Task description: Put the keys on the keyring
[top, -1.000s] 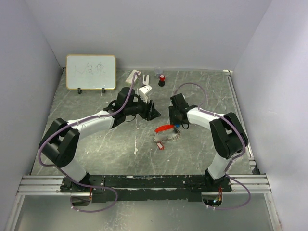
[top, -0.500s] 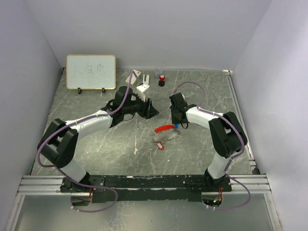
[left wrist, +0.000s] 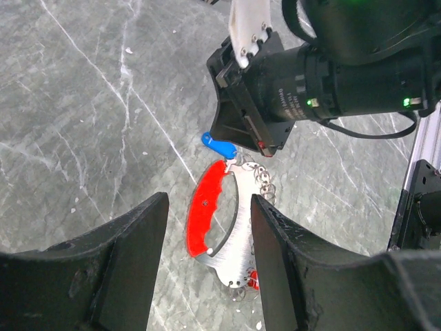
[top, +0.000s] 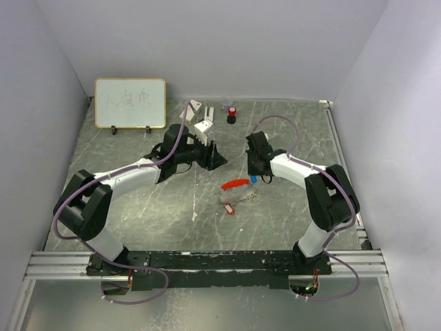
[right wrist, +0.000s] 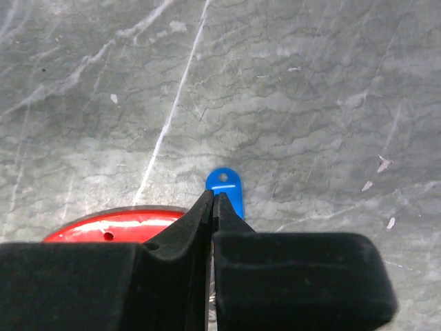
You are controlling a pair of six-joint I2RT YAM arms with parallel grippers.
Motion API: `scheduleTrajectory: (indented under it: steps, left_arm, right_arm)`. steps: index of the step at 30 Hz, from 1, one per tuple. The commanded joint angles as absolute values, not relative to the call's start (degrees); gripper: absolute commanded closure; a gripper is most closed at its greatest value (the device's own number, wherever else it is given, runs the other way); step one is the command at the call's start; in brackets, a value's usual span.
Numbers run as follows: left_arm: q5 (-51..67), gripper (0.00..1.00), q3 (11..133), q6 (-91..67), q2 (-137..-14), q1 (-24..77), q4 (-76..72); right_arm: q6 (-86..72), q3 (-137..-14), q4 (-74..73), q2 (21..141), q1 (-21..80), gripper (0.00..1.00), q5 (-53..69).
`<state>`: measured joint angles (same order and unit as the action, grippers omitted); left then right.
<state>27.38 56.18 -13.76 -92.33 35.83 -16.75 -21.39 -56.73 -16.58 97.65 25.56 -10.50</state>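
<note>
The keyring lies flat mid-table: a curved red strap [top: 236, 183] [left wrist: 205, 215] [right wrist: 114, 226] on a grey metal strip [left wrist: 238, 256], with small metal rings [left wrist: 262, 183] beside it. The blue-headed key [top: 253, 178] [left wrist: 217, 144] [right wrist: 226, 186] lies at the strap's far end. The red-headed key [top: 229, 209] [left wrist: 254, 278] peeks out by the strip's near end. My right gripper [top: 256, 172] [left wrist: 256, 147] [right wrist: 214, 196] is shut, tips down at the blue key's blade end; whether it pinches the blade is hidden. My left gripper [top: 218, 160] [left wrist: 208, 200] hovers open above the strap, holding nothing.
A whiteboard [top: 130, 103] stands at the back left. A small red-and-black bottle [top: 232, 112] and a white object [top: 191, 108] sit at the back middle. A metal rail [top: 342, 158] runs along the table's right edge.
My right gripper has closed from open to shut beside the blue key and shifted slightly right. The left gripper drew back a little and stayed open.
</note>
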Motion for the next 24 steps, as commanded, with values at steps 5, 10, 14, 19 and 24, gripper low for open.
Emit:
scheduleTrajectory:
  steps: [5,10,14,19,24]
  left_arm:
    - [29.84,0.38,55.5,-13.97,-91.39,35.55,-20.26]
    - [30.06,0.38,55.47,-14.15,-91.48,35.6,-20.55]
    - [30.06,0.38,55.51,-14.11,-91.42,35.6,-20.44]
    - [30.11,0.38,55.17,-14.15,-91.3,35.6,-20.72]
    - [30.05,0.38,55.2,-14.07,-91.08,35.53,-20.5]
  right_arm:
    - [-21.49,-56.95,-16.98,93.84,25.14,0.88,-9.75]
    - [-20.83,-58.65,-20.03,95.06,25.2,0.58,-9.65]
    - [-20.77,-57.79,-20.58,94.44,25.25,0.54,-9.06]
    - [-21.03,-55.66,-20.6,94.37,25.22,0.5,-8.52]
    - [-21.41,-55.18,-19.96,95.59,25.27,0.5,-7.85]
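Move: The blue key tag lies flat, almost under the right hand's shut fingertips, about 2 cm below and 1 cm back and to the right. The red handle's middle is some 5 cm left and 2 cm back of this hand; the rings on the metal plate lie about 6 cm back and 1 cm left. From the left hand the blue tag is roughly 11 cm right, 2 cm forward and 16 cm below. Above the blue key tag, which the fingers aren't holding, the right hand rises nearly 2 cm while its gripper opens from shut to about half. With the gap widening over the tag, it then draws back some 2 cm, towards the tag's ringed end, and sinks again by about 1 cm, ending still clear above the table. ##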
